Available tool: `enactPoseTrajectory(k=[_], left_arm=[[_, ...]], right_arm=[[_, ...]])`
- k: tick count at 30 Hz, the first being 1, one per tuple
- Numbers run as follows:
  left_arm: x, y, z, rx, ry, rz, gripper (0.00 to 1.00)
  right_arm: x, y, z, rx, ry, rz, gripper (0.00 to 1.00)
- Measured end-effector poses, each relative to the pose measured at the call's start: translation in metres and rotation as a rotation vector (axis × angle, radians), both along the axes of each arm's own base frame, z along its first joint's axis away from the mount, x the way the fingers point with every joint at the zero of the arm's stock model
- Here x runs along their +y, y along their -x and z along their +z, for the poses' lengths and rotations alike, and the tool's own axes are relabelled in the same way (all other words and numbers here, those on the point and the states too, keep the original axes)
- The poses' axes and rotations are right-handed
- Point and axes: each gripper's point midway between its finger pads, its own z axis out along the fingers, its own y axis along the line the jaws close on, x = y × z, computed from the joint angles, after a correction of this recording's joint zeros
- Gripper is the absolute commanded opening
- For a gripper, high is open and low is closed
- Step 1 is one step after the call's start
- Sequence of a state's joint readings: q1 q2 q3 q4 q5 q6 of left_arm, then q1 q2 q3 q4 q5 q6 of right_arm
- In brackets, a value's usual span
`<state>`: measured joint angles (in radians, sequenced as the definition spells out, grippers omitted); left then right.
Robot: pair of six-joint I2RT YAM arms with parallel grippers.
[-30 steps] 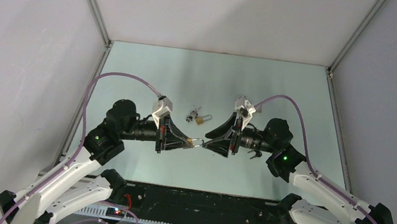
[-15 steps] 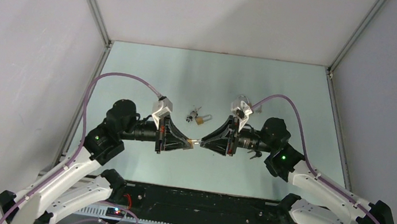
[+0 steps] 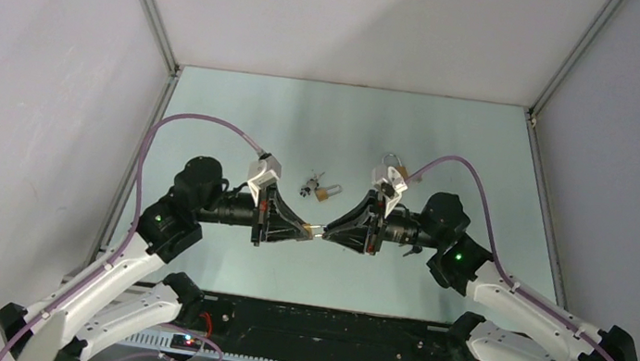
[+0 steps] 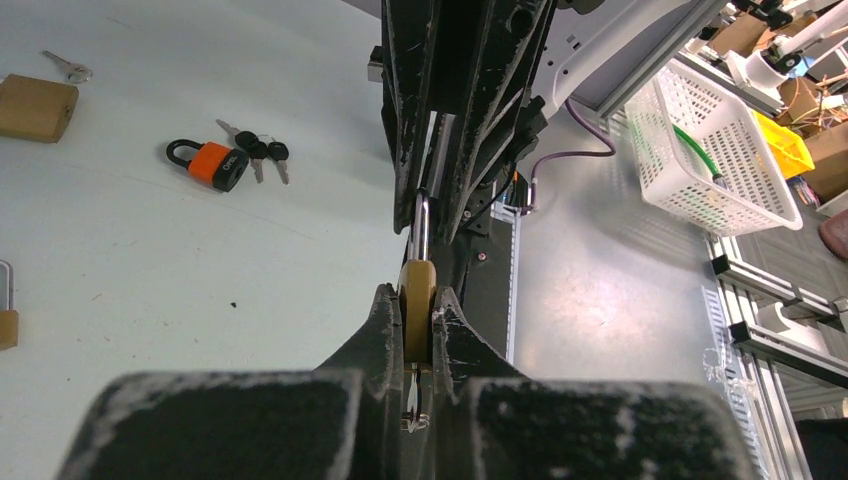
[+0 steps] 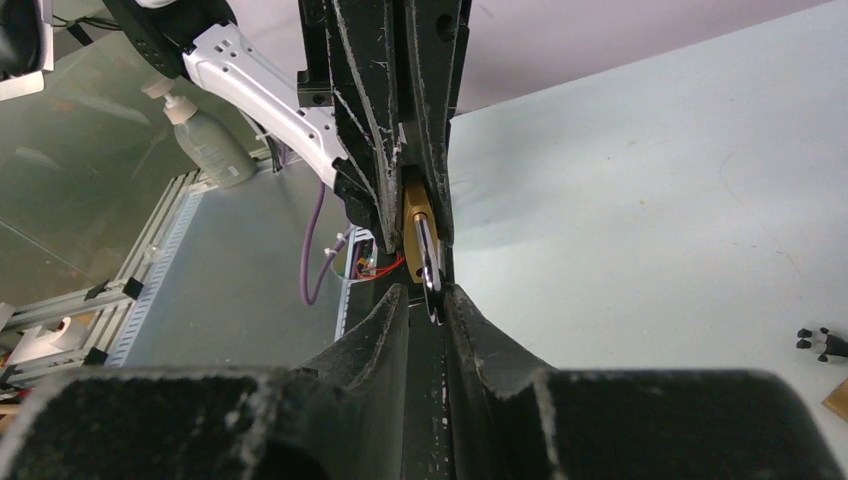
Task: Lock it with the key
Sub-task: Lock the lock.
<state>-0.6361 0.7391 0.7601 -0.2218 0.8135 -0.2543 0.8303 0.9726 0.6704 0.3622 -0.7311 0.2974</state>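
Note:
A brass padlock (image 3: 315, 229) is held in the air between my two grippers above the table's near middle. My left gripper (image 3: 309, 229) is shut on its brass body (image 4: 417, 310), with the silver shackle (image 4: 421, 225) pointing toward the right arm. A small key (image 4: 411, 405) sits at the body's rear end, between the left fingers. My right gripper (image 5: 425, 292) faces it, jaws slightly apart, with the shackle's tip (image 5: 428, 268) between the fingertips, against the right one. The padlock body also shows in the right wrist view (image 5: 414, 222).
An orange padlock with black-headed keys (image 4: 215, 165) lies on the table under the right arm, and only its keys show in the top view (image 3: 321, 191). A larger brass padlock (image 4: 35, 107) and a loose key (image 4: 68, 68) lie further off. Another padlock (image 3: 390, 164) lies behind the gap between the grippers.
My right gripper has moved left toward the left gripper, and its fingertips have come round the shackle. The left arm has stayed in place with the padlock.

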Motion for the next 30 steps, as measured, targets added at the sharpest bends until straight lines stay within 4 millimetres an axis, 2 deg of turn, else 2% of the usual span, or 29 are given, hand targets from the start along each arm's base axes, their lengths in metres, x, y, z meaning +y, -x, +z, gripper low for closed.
enactPoseTrajectory(k=[5, 8, 18, 30], left_arm=[[0.000, 0.000, 0.001, 0.001, 0.000, -0.002, 0.00], [0.000, 0.001, 0.000, 0.002, 0.000, -0.004, 0.00], [0.000, 0.005, 0.000, 0.013, -0.002, -0.027, 0.00], [0.011, 0.019, -0.007, 0.077, -0.044, -0.032, 0.00]], right_arm=[[-0.002, 0.002, 0.003, -0.020, -0.005, 0.001, 0.14], [-0.002, 0.001, 0.002, -0.028, -0.004, -0.003, 0.00], [0.001, 0.006, 0.001, -0.035, 0.000, 0.008, 0.00], [0.023, 0.019, -0.006, -0.036, 0.003, 0.062, 0.00]])
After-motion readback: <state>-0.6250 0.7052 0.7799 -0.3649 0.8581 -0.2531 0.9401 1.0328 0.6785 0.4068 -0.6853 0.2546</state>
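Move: The left hand still holds the brass lock's body in its fingertips. The lock's raised shackle lies about 1 cm to the right hand's left, at its height, and 3 cm to the left hand's right. On the table some 20 cm below, the orange lock lies about 17 cm ahead and 15 cm right of the right hand, the spare small padlock about 23 cm straight ahead of it, and the loose keys 24 cm ahead and 4 cm left. Staying almost in place at first, the right hand shuts its slightly open fingertips at the shackle's bow. Then it drives left about 2.5 cm towards the lock body, pressing on the shackle, while both hands draw back towards the bases some 2 cm and sink slightly. The left hand keeps its grip on the body, giving way about 1 cm to the left and tipping about 5 degrees. ##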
